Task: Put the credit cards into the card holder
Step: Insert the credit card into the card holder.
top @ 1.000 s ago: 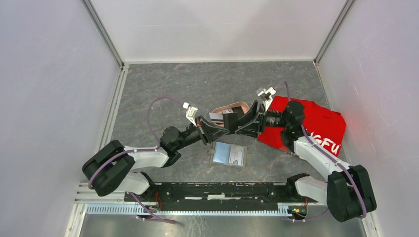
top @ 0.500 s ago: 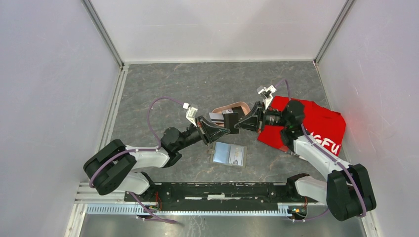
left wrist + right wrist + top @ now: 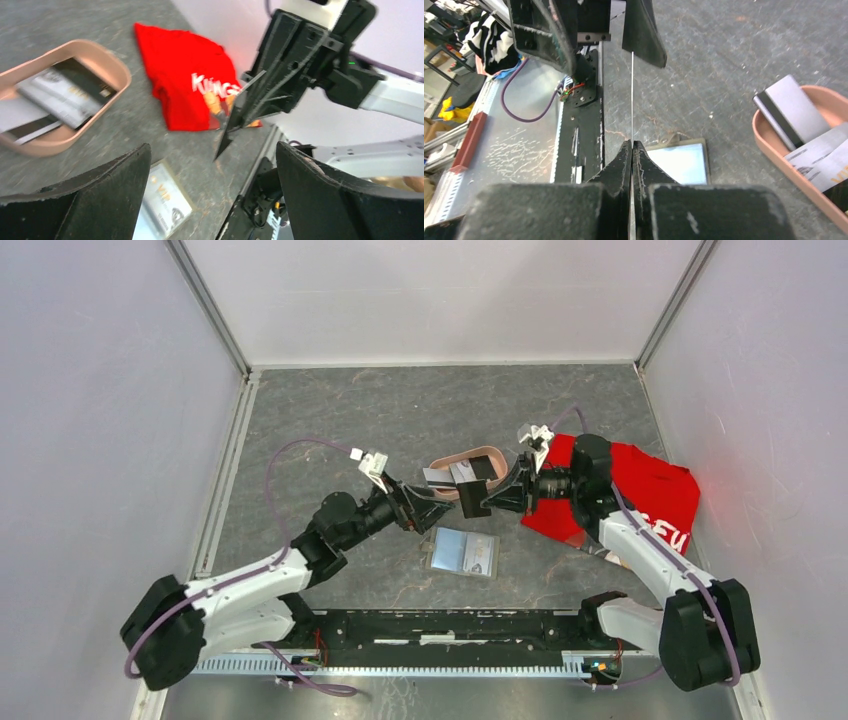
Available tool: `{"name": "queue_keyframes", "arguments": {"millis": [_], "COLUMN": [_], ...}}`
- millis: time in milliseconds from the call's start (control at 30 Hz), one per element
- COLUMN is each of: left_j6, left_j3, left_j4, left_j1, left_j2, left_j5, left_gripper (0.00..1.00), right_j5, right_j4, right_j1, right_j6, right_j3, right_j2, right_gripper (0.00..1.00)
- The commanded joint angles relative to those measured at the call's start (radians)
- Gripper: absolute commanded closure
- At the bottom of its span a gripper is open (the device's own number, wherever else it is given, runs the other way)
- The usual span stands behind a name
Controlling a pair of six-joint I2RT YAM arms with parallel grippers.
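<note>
My right gripper is shut on a thin credit card, held above the table; in the right wrist view the card shows edge-on, sticking out from my closed fingertips. My left gripper is open, just left of the card and apart from it; nothing sits between its fingers. The card holder lies flat on the table below both grippers, with a pale card face marked VIP in it. More credit cards lie in the pink tray.
The pink oval tray sits just behind the grippers. A red cloth with white letters lies at the right under my right arm. The black base rail runs along the near edge.
My right gripper closed on the card that the left one held. The left gripper then opened and drew back to the left, away from the card.
</note>
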Motion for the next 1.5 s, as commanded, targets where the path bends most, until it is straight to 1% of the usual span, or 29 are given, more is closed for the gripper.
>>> {"name": "queue_keyframes", "arguments": {"millis": [0,33,67,100,133,167,200,233,267,367,433,500,567,667,800,967,1067,1200,1367,1467], "left_j6": [0.050,0.026,-0.002,-0.029,-0.059,-0.076,-0.084,-0.089,-0.091,-0.088,-0.086,-0.097,-0.107,-0.125,-0.139,-0.146,-0.154,-0.167,-0.213,-0.228], "left_j3": [0.065,0.071,0.075,0.078,0.082,0.087,0.096,0.102,0.105,0.113,0.123,0.124,0.121,0.117,0.111,0.105,0.102,0.091,0.050,0.029], "left_j4": [-0.505,-0.554,-0.587,-0.604,-0.623,-0.637,-0.649,-0.658,-0.662,-0.666,-0.675,-0.663,-0.638,-0.603,-0.586,-0.534,-0.497,-0.494,-0.476,-0.474], "left_j1": [0.011,0.014,0.014,0.014,0.014,0.014,0.014,0.014,0.013,0.013,0.012,0.009,0.005,0.004,0.003,-0.002,-0.009,-0.025,-0.050,-0.061], "left_j2": [-0.072,-0.065,-0.050,-0.022,0.004,0.032,0.058,0.079,0.094,0.132,0.165,0.205,0.244,0.291,0.313,0.360,0.387,0.389,0.334,0.291], "left_j5": [-0.130,-0.123,-0.114,-0.097,-0.087,-0.083,-0.085,-0.093,-0.103,-0.136,-0.133,-0.115,-0.084,-0.053,-0.044,0.015,0.054,0.067,0.067,0.043], "left_gripper": [0.03,0.08,0.14,0.19,0.20,0.18,0.11,0.06,0.05,0.06,0.06,0.12,0.15,0.24,0.39,0.50,0.53,0.57,0.58,0.58], "right_j5": [-0.041,-0.017,0.025,0.069,0.111,0.149,0.183,0.212,0.250,0.294,0.300,0.303,0.315,0.326,0.348,0.329,0.329,0.341,0.369,0.398], "right_j4": [-0.451,-0.559,-0.652,-0.678,-0.685,-0.679,-0.650,-0.617,-0.580,-0.508,-0.466,-0.429,-0.410,-0.398,-0.443,-0.416,-0.401,-0.406,-0.450,-0.481], "right_j1": [-0.010,-0.012,-0.012,-0.013,-0.012,-0.013,-0.013,-0.013,-0.013,-0.013,-0.014,-0.014,-0.014,-0.015,-0.014,-0.015,-0.015,-0.015,-0.014,-0.015], "right_j6": [-0.333,-0.410,-0.454,-0.445,-0.413,-0.371,-0.312,-0.251,-0.190,-0.094,-0.049,-0.011,0.017,0.054,0.107,0.173,0.189,0.189,0.154,0.120], "right_j3": [0.088,0.117,0.133,0.130,0.117,0.096,0.069,0.031,-0.008,-0.080,-0.112,-0.143,-0.177,-0.202,-0.185,-0.181,-0.180,-0.174,-0.168,-0.161], "right_j2": [0.025,0.044,0.055,0.063,0.064,0.061,0.056,0.047,0.039,0.034,0.035,0.035,0.036,0.035,0.064,0.109,0.132,0.149,0.145,0.130], "right_gripper": [1.00,1.00,1.00,1.00,1.00,1.00,1.00,1.00,1.00,1.00,1.00,1.00,1.00,1.00,1.00,1.00,1.00,1.00,1.00,1.00]}}
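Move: My right hand already holds the black card; the card holder's middle lies about 20 cm below it, 4 cm back and 4 cm to its left. The pink tray is 15 cm ahead and 3 cm left of that hand, the red shirt 30 cm right and 9 cm ahead. From my empty left hand, the holder's snap tab is 21 cm down, 3 cm back and 4 cm left, the holder's middle 4 cm back and 4 cm right. I drop my open left hand some 20 cm to the holder's left edge, tipping its fingers well down, then close them to under half open around the snap tab while easing about 3 cm right and then back. My right hand keeps its grip and lowers the card about 17 cm, also back and right, pitching it down over the clear pocket. ##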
